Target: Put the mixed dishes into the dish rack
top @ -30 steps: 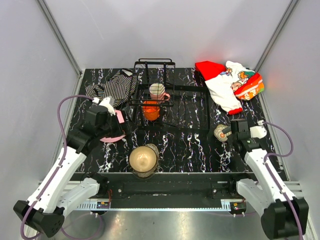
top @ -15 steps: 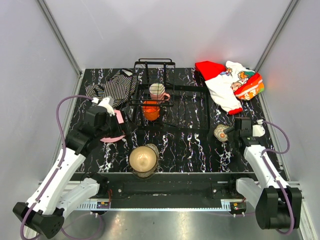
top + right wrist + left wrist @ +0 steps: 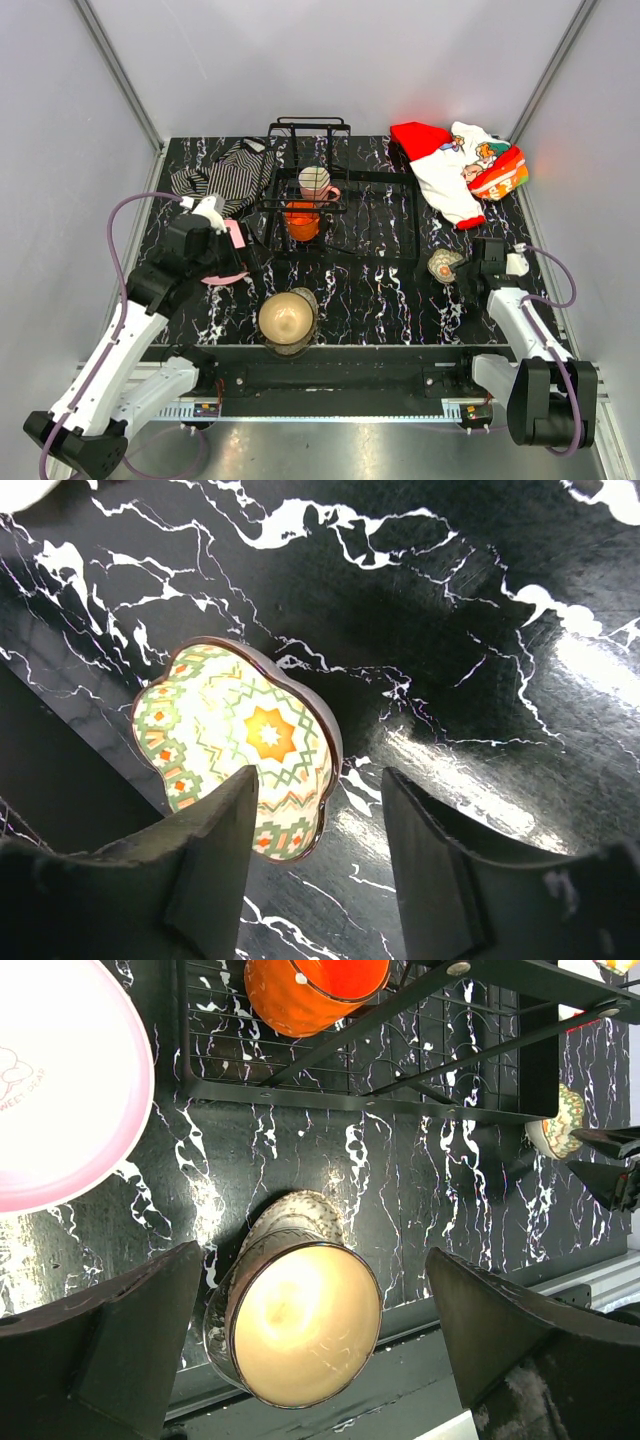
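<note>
The small floral patterned cup (image 3: pixel 240 745) stands on the table right of the dish rack (image 3: pixel 385 215). My right gripper (image 3: pixel 320 780) is open and straddles its rim. One finger is over the cup's inside and the other is outside, apart from the wall. A cream-pink mug (image 3: pixel 316 183) and an orange cup (image 3: pixel 301 220) sit in the rack's left part. The brownish bowl (image 3: pixel 300 1325) stands at the front edge, below my open left gripper (image 3: pixel 312 1255). The pink plate (image 3: pixel 60 1090) lies left of it, partly hidden under the left arm in the top view.
A striped black-white cloth (image 3: pixel 225 170) lies at the back left beside the rack. A red-white printed cloth (image 3: pixel 460 170) lies at the back right. The rack's raised upright section (image 3: pixel 308 130) is at the back. The table's front edge runs at the front of the bowl.
My right gripper's jaws have narrowed around the floral cup's rim and the right arm has drawn in slightly. The left arm has shifted a little; its jaws stay wide.
</note>
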Controlling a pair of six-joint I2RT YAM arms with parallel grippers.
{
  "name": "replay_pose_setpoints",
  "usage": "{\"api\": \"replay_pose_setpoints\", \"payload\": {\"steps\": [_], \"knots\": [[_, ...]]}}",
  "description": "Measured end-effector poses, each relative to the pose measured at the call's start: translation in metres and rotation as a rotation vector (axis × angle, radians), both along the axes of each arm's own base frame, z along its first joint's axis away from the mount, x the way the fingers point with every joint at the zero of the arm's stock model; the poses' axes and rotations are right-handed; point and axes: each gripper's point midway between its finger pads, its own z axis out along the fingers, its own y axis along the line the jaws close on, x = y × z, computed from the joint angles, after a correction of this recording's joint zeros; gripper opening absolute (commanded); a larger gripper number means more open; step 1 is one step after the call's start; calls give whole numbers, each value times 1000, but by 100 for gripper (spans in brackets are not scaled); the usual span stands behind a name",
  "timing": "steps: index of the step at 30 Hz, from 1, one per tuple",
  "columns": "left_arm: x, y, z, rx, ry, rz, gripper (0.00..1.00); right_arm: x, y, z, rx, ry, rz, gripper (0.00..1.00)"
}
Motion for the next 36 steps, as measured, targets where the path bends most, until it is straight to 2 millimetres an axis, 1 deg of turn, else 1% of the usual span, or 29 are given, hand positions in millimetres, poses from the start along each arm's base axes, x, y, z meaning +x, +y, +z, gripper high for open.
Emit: {"api": "replay_pose_setpoints", "payload": {"steps": [5, 18, 22, 24, 26, 27, 28, 30, 31, 32, 36], "knots": [[-2, 2, 2, 0, -8, 4, 99, 0, 2, -5, 13, -1, 6, 49], [-1, 4, 3, 4, -16, 14, 99, -1, 3, -13, 28, -3, 12, 41], [-1, 4, 3, 7, -17, 17, 99, 0, 4, -14, 32, -2, 15, 34], [-1, 5, 3, 7, -17, 18, 99, 0, 4, -14, 33, 0, 15, 27], [-1, 5, 3, 7, -17, 18, 99, 0, 4, -15, 34, 0, 15, 26], [-1, 5, 3, 7, -17, 18, 99, 1, 4, -15, 34, -1, 15, 22], [-1, 5, 3, 7, -18, 18, 99, 1, 4, -15, 34, -1, 15, 21], [-1, 5, 3, 7, -19, 18, 99, 2, 5, -15, 34, -2, 16, 12], [-1, 5, 3, 7, -20, 18, 99, 2, 4, -15, 34, -2, 16, 2], [-2, 5, 4, 7, -21, 18, 99, 2, 4, -15, 34, -3, 15, 0], [-5, 7, 2, 14, -16, 17, 99, 0, 5, -17, 39, 0, 16, 0]]}}
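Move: Ahead of the right hand's half-open fingers by about 4 cm, and 3 cm to their left, is the middle of the small patterned bowl, some 3 cm lower, its near right rim lying in the gap. The dish rack's middle is about 31 cm left and 16 cm ahead, the red-and-white towels roughly 27 cm straight ahead. From the left hand the bowl lies about 46 cm to the right, level fore and aft, 19 cm below. Sinking about 1.5 cm almost straight down, the right hand settles at the bowl's near right rim, barely turning. The fingers, a little over half open at first, close nearly shut and pinch the thin wall of the rim, one finger on the inside and the other outside. ##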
